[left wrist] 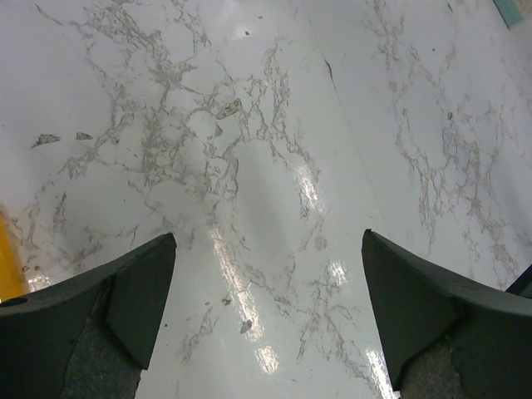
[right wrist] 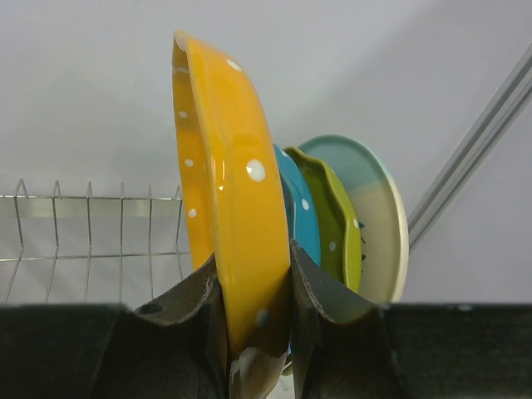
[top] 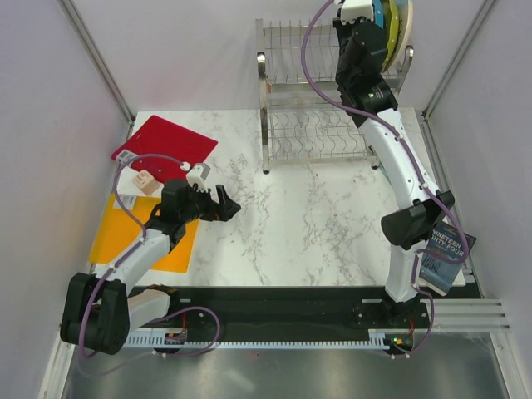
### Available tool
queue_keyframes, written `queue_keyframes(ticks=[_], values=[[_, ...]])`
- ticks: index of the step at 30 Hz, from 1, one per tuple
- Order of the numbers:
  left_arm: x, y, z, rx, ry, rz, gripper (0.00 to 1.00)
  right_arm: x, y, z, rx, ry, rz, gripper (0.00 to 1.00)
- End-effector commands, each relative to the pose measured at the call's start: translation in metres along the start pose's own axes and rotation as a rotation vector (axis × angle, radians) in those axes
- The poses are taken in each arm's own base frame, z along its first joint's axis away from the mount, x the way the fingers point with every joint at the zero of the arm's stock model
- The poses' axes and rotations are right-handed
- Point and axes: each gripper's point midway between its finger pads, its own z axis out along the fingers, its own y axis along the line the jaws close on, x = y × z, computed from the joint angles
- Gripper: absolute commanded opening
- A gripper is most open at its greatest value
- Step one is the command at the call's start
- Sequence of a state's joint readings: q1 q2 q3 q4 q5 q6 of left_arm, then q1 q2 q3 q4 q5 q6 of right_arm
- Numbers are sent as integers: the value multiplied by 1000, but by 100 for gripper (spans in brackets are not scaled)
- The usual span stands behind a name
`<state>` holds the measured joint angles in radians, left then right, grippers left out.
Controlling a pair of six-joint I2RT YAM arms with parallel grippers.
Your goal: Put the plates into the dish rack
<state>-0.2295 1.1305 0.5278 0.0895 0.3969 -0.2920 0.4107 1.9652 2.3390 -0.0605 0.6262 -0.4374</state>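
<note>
In the right wrist view my right gripper is shut on the rim of the orange plate with white dots, which it holds upright. Just behind it stand the blue plate, the lime-green plate and the cream-and-light-blue plate, all on edge. The steel dish rack is at the back of the table, with my right gripper at its upper tier beside the standing plates. My left gripper hangs open over bare marble, with nothing between its fingers.
A flat red board and an orange mat lie at the table's left side, with a small beige item between them. A book leans at the right edge. The rack's upper wires run left of the orange plate.
</note>
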Motion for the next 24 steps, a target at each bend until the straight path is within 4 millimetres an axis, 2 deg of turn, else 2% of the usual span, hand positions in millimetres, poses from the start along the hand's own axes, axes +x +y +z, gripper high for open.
queue_keyframes(ticks=[1,7,12,15,20,24], values=[[-18,-11,-3,48,-78,13,100,-87,-51,-13,69,-225,92,0],[-19,-12,-4,54,-91,17,100,-71,-39,-5,50,-189,52,0],[-25,6,-4,-29,-118,68,100,-53,-34,7,51,-158,31,0],[-20,5,-3,-19,-104,52,100,-39,-35,16,56,-133,29,0],[-13,3,-1,3,-97,34,100,-4,-36,34,69,-69,15,0],[-12,4,0,0,-89,32,100,12,-36,45,59,-49,26,0]])
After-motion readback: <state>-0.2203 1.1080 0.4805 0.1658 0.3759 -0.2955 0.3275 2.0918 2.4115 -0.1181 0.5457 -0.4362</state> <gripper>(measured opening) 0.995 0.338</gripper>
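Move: The right hand holds the yellow plate upright by its near edge; its free slot in the upper dish rack lies some 12 cm ahead, about 3 cm to the right and 5 cm below. The blue plate stands about 12 cm ahead and 5 cm right, the green plate 12 ahead and 8 right, both some 4 cm lower. From the left hand the slot lies roughly 36 cm ahead, 32 cm right and 38 cm up. The right hand carries the pinched yellow plate about 5 cm forward and equally far down towards the slot. ##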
